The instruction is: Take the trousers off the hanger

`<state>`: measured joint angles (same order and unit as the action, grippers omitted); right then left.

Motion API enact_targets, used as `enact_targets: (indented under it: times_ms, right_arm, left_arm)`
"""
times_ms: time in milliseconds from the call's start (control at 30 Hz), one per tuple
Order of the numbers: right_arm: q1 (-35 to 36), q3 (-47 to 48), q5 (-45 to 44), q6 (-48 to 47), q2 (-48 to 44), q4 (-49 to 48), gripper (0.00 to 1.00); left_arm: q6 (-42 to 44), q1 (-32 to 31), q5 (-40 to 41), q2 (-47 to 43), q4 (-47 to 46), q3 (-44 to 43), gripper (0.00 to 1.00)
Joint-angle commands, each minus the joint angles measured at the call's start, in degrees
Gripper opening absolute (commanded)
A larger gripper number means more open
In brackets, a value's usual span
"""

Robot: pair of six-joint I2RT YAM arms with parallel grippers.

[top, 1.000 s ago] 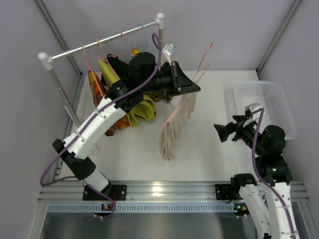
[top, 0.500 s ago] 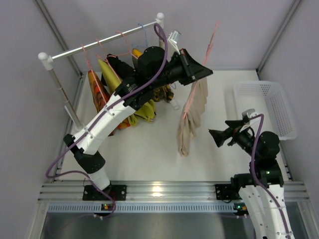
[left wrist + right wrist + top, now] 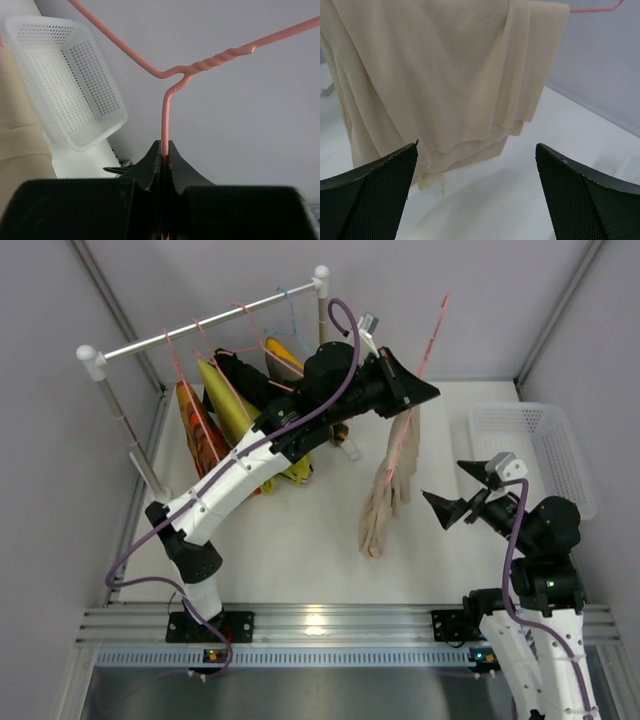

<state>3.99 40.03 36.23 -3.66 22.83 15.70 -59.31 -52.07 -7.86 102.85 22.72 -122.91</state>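
Observation:
My left gripper [image 3: 430, 392] [image 3: 165, 150] is shut on one shoulder of a pink wire hanger [image 3: 405, 440] [image 3: 165, 115], held up in the air to the right of the clothes rack. Pale beige trousers [image 3: 385, 500] [image 3: 435, 75] are draped over the hanger and hang down above the table. My right gripper [image 3: 452, 490] [image 3: 476, 165] stands open just right of the trousers' lower part, facing them without touching. Orange-red patterned trousers [image 3: 193, 430] hang on the rack at the far left.
The rack's white rail [image 3: 200, 325] carries several pink hangers with yellow [image 3: 285, 465] and black [image 3: 240, 375] garments. A white perforated basket [image 3: 535, 445] [image 3: 75, 85] sits at the right by the wall. Grey walls close in the table.
My left arm has carried the hanger and beige trousers to the right and higher, away from the rack. My right gripper has lifted and turned toward the trousers, still open.

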Motion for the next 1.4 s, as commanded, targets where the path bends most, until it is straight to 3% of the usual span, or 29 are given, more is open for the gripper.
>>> enact_targets:
  times_ms: [0,133,367,467,700,1367]
  right_arm:
    - [1.6,4.7,1.7,-8.6,3.7,1.2,0.99]
    - [5.9,6.4,-3.8,-13.9,6.8,4.7,0.99]
    - [25.3,6.2,-16.9,-16.6,10.1,5.9,1.0]
    - [26.2,5.8,-17.8,-16.9,11.4,5.8,1.0]
    - [28.0,2.9,-29.9,-18.6,12.1,1.0,1.0]
    - [28.1,-2.7,-26.2,-24.5,4.1,9.9,1.0]
  left_arm:
    - [-2.9,-0.2,1.7,-0.3,-6.4,-2.9,0.0]
    - [-3.6,-0.3,2.1,0.7,-7.3,-3.6,0.0]
    - [-3.9,-0.2,2.8,2.1,-8.1,-4.6,0.0]
    - [-3.7,-0.3,3.0,2.3,-8.7,-4.7,0.0]
    - [-3.9,-0.3,2.2,1.8,-8.8,-4.8,0.0]
    - [-3.7,0.8,1.0,1.2,-11.1,-4.6,0.0]
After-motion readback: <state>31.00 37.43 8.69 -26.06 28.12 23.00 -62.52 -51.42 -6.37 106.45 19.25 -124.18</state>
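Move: Ahead and to the left of the open right hand, the beige trousers hang with their middle about 6 cm forward, 9 cm left and 3 cm higher. The pink hanger carrying them is some 8 cm ahead, 7 cm left and 13 cm up. The white basket lies roughly 25 cm ahead, 26 cm right and 27 cm below. From the left hand, which already grips the hanger, the trousers' middle is about 3 cm back, 4 cm left and 14 cm down. Swinging left about 5 cm towards the hanging cloth, the right hand then eases part-way back right and sinks, ending some 7 cm lower, by the trousers' lower end. It rolls its left side down about 25 degrees with fingers still wide open; contact can't be made out. The left hand keeps its pinch on the hanger, shifting a couple of centimetres forward and right. ##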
